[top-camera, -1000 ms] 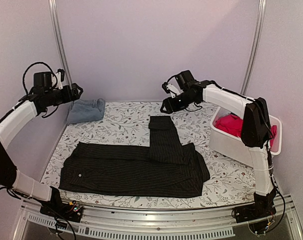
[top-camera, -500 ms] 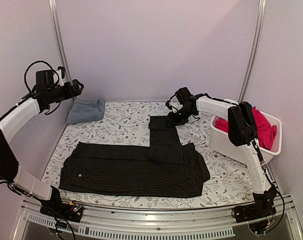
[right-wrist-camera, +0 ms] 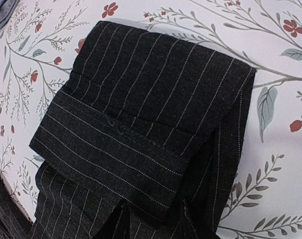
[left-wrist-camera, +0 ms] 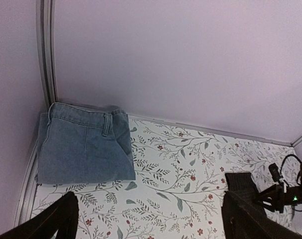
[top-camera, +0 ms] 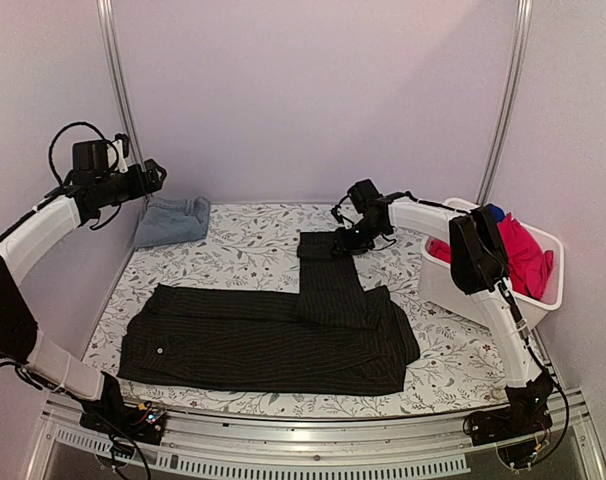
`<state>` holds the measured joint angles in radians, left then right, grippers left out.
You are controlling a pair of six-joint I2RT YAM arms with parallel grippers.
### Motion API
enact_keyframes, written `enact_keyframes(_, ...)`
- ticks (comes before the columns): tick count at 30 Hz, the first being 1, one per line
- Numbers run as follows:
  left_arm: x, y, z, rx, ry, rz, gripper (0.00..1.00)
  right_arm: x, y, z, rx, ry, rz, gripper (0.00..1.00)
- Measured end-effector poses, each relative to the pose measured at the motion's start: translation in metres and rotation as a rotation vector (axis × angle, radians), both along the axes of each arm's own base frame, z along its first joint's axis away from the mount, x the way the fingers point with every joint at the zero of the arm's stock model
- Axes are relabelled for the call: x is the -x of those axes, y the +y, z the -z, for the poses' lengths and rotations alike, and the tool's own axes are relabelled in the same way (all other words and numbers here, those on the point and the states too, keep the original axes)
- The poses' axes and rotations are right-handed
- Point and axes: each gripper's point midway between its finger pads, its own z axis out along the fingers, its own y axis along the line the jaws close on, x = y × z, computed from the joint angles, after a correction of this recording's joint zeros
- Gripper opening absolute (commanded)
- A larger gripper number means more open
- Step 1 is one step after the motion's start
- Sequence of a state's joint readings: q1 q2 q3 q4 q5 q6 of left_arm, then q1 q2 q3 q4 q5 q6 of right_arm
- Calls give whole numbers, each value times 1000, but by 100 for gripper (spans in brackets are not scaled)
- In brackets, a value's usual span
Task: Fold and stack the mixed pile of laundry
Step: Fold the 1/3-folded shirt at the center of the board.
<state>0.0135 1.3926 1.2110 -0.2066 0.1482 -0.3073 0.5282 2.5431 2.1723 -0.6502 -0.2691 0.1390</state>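
Note:
A black pinstriped pair of trousers (top-camera: 273, 335) lies spread flat on the floral table cover, one leg reaching toward the back. My right gripper (top-camera: 345, 240) is down on that leg's cuff (right-wrist-camera: 151, 114). In the right wrist view its jaws (right-wrist-camera: 153, 224) stand partly apart, and the cuff's edge lies flat between them. A folded light blue denim piece (top-camera: 171, 221) sits at the back left corner and also shows in the left wrist view (left-wrist-camera: 81, 147). My left gripper (top-camera: 155, 175) hangs high above it, open and empty (left-wrist-camera: 148, 214).
A white plastic bin (top-camera: 453, 285) stands at the right edge, holding bright red-pink cloth (top-camera: 523, 255) and a bit of royal blue cloth (top-camera: 495, 212). Walls close in on the left, back and right. Metal posts stand at both back corners.
My right arm has come down from above the table onto the trouser leg's cuff and is still moving slightly. The left arm has barely shifted.

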Motion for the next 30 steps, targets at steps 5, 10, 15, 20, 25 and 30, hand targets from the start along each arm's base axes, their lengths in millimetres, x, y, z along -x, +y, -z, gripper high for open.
enact_keyframes(5, -1, 0, 1, 1, 2, 0, 100, -3, 0, 4, 5, -6, 6, 8)
enact_keyframes(10, -1, 0, 2, 2, 4, 2, 100, -3, 0, 4, 7, -7, 4, 0)
enact_keyframes(15, -1, -8, 2, 7, 1, 47, 100, -3, 3, 1, -7, -10, -5, 0)
enact_keyframes(20, -5, -15, 6, 18, 14, 90, 100, -3, 11, -29, -68, -35, -22, 0)
enact_keyframes(25, -12, -33, 15, 47, 38, 164, 100, -1, 24, -101, -199, -105, -48, 0)
enact_keyframes(30, 1, -105, 17, -65, 21, 351, 100, 14, 33, -159, -344, -129, -75, 0)
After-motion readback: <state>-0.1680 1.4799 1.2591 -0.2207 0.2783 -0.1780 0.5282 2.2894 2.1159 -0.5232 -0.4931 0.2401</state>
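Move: The turned-back end of the shirt's forward-pointing sleeve is right at my right hand: its middle is about 2 cm ahead, 4 cm left and 1 cm below, its near-right part between my open fingers. The shirt's body lies some 30 cm back and 13 cm left, the folded jeans about 39 cm left and 8 cm ahead, the basket roughly 32 cm right and 6 cm back. From my left hand, the sleeve end is some 37 cm right, 7 cm ahead and 28 cm below. I shut my right fingers on the sleeve end, pinching the turned-back cloth, then lift it almost straight up about 16 cm, drifting a little left while the fingertips swing up towards the left by some 20 degrees. Late on, my empty left hand, still wide open and high, sweeps about 10 cm right towards the sleeve, turning some 20 degrees clockwise. ##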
